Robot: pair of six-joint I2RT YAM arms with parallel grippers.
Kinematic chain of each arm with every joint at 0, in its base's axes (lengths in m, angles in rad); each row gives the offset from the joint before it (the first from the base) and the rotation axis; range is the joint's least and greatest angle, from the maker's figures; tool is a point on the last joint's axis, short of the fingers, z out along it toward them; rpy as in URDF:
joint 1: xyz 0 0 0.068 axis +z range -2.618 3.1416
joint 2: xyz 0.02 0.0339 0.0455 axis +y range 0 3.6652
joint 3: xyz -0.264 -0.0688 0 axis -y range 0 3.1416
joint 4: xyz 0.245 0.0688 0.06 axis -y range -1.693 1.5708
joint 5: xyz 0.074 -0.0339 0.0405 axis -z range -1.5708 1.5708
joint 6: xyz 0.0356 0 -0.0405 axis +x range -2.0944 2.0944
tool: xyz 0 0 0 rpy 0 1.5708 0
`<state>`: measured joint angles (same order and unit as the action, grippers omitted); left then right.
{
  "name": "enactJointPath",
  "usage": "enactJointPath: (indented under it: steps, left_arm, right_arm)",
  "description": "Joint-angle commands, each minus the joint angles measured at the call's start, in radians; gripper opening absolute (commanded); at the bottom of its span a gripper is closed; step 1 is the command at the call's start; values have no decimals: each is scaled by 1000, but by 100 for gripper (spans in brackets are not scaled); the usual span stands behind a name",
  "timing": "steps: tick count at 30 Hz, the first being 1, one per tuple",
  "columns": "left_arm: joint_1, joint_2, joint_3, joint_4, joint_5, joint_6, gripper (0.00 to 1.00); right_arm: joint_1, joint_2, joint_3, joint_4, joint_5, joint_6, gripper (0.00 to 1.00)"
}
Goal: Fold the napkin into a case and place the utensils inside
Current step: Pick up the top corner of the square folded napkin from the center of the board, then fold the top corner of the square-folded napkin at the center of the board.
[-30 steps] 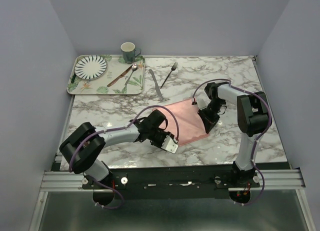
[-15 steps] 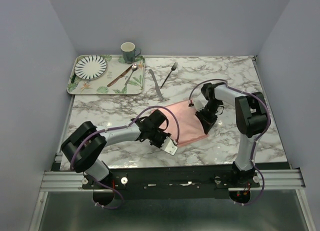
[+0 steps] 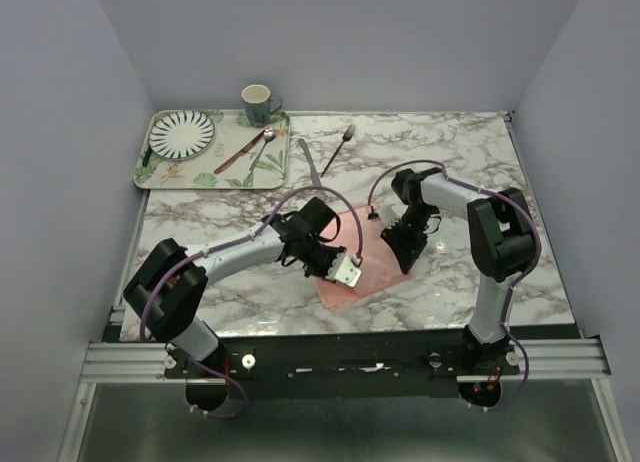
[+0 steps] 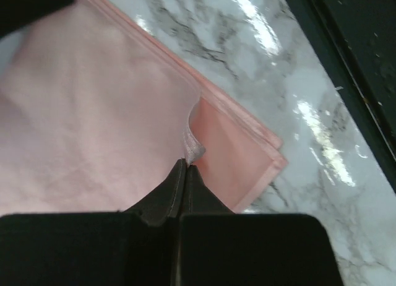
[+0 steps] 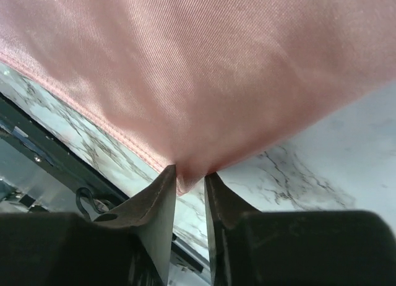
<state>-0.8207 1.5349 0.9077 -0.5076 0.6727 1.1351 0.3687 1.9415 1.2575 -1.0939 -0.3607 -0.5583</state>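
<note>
The salmon-pink napkin (image 3: pixel 368 250) lies folded in layers on the marble near the middle of the table. My left gripper (image 3: pixel 345 274) is shut on the edge of its top layer (image 4: pixel 193 147), near the front corner. In the right wrist view the napkin (image 5: pixel 185 63) is drawn up to a point, and my right gripper (image 5: pixel 190 173) has let go of that bunched corner, which lies between its slightly parted fingertips. From above, the right gripper (image 3: pixel 398 250) is at the napkin's right side. The fork (image 3: pixel 340 148) and the knife (image 3: pixel 312 169) lie on the marble behind the napkin.
A patterned tray (image 3: pixel 200 177) at the back left carries a striped plate (image 3: pixel 181 132), a spoon (image 3: pixel 262 147) and a brown-handled utensil (image 3: pixel 238 154). A mug (image 3: pixel 258 104) stands at its far corner. The table's dark front edge (image 4: pixel 365 82) runs close to the napkin.
My left gripper has closed on the napkin's top layer and risen a little. The right gripper has carried its corner leftward, so the napkin looks narrower and sits further left.
</note>
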Motion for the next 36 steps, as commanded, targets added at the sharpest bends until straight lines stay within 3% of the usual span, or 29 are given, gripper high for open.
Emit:
enactJointPath:
  steps: [1,8,24,36]
  left_arm:
    - [61,89,206,-150,139,-49,0]
    - [141,249,396,-247,194,-75,0]
    - [192,550,733,-128,131,-333,0]
    - [230,659,804,41,19,-538,0]
  right_arm:
    - [-36,-32,113,-64,-96,43,42]
    - [-132,-61,189,-138,-175,86,56]
    - [-203,-121,129,-49,-288,124,55]
    - [-208,-116,117,-40,-277,136,52]
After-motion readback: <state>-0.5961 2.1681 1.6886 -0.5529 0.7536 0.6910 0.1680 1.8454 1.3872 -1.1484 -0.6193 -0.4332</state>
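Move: The napkin's near top-layer corner is already pinched and raised in the left fingers. The napkin's far corner, towards which it is taken, is about 23 cm ahead of them, 10 cm right and 5 cm below; the napkin's right corner lies about 2 cm ahead and 19 cm right, and the knife's middle 32 cm ahead and 3 cm left. The right hand is right at that right corner, the far corner some 18 cm ahead and 8 cm left of it. The napkin's top-layer corner, still pinched, is carried by the left hand up about 5 cm and forward, then on forward and gradually down over the folded square towards its far corner, some 19 cm forward and 7 cm right in all, the hand turning roughly 30 degrees counter-clockwise. The napkin's right corner comes free of the right fingers as they open wider, that hand rising about 7 cm and moving 5 cm forward, turning clockwise. ##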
